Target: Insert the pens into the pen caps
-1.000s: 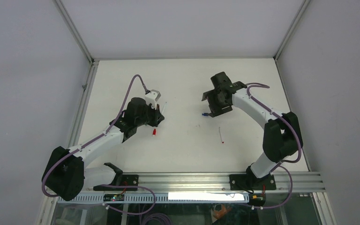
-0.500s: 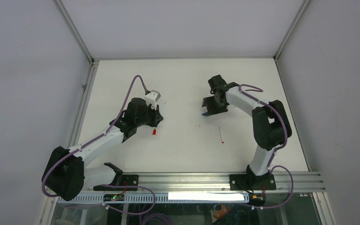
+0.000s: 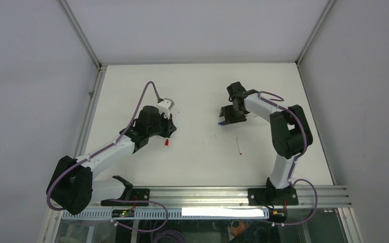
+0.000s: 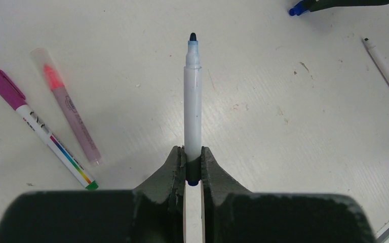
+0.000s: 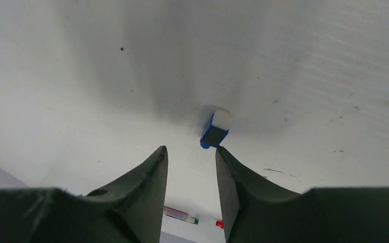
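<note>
My left gripper is shut on the tail of a white pen whose bare blue tip points away from me; in the top view this gripper stands left of centre. A blue pen cap lies on the table just beyond my right gripper's right fingertip. The right gripper is open, low over the table, with nothing between its fingers. From above, the blue cap shows at the right gripper's near-left edge. A red cap lies beside the left gripper.
A magenta-capped pen and a pink pen with a clear cap lie left of the held pen. A white pen with a red end lies mid-table, also in the left wrist view. Metal frame rails border the white table.
My right arm folded in and its gripper came down towards the blue cap, its fingers drawing closer together. The left arm and its pen stayed still.
</note>
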Controlling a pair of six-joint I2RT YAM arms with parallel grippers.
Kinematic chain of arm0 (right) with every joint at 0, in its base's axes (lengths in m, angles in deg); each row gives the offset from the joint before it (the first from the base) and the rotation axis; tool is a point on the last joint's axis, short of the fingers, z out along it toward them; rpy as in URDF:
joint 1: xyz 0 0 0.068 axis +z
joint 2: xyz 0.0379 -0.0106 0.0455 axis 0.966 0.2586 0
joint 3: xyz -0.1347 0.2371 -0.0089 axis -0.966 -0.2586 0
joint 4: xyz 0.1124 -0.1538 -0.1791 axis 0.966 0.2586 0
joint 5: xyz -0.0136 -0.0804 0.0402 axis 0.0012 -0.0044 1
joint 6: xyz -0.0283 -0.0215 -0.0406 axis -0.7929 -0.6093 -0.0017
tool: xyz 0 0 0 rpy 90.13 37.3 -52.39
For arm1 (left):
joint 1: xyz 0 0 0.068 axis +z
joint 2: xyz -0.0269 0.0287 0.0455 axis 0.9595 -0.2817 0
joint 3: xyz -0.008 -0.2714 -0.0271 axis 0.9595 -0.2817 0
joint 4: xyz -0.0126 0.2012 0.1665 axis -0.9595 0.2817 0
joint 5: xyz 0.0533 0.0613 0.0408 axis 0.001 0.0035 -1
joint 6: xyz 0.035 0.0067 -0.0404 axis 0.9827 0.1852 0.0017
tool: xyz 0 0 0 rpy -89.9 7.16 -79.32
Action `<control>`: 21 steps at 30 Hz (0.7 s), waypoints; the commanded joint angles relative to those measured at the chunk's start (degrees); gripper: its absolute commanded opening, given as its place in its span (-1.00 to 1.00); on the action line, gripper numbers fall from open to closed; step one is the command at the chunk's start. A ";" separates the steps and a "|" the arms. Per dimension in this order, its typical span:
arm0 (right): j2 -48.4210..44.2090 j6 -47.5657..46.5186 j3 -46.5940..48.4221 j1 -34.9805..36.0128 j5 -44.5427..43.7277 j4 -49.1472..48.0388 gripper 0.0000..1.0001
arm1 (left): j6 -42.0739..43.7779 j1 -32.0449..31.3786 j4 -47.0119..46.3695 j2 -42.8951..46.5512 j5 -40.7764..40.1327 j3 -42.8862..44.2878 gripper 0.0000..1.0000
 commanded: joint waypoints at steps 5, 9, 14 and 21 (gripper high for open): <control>0.73 1.88 -2.01 -1.07 0.96 -0.63 -0.17 | 0.81 -0.44 -1.57 -0.44 -0.07 1.95 -1.00; 1.00 1.96 -2.36 -1.33 1.05 -0.97 -0.17 | 0.79 -0.44 -1.61 -0.62 -0.05 1.94 -1.00; 2.05 1.99 -2.67 -1.64 2.25 -1.10 -0.19 | 0.81 -0.44 -1.61 -0.53 -0.09 1.88 -1.00; 2.42 2.04 -3.85 -1.86 4.17 -2.41 -0.95 | 0.84 -0.44 -1.61 -0.89 -0.23 1.85 -1.00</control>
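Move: The blue cap lies almost under my half-open right fingers: about 1 cm back, 1 cm to the right and some 3 cm below. The white pen with the red end lies roughly 10 cm back and 8 cm to the right, and the red cap about 9 cm back and 22 cm to the left, both on the table. From my left hand, which holds the uncapped blue pen, the blue cap is about 5 cm forward, 19 cm right and 8 cm down. I sink my right hand a bit over 2 cm onto the blue cap, easing it about 1 cm back and slightly right so the cap comes between the finger pads, while the wrist tilts only a few degrees. The half-open fingers wait until I'm down, then close and pinch the cap across its sides. ##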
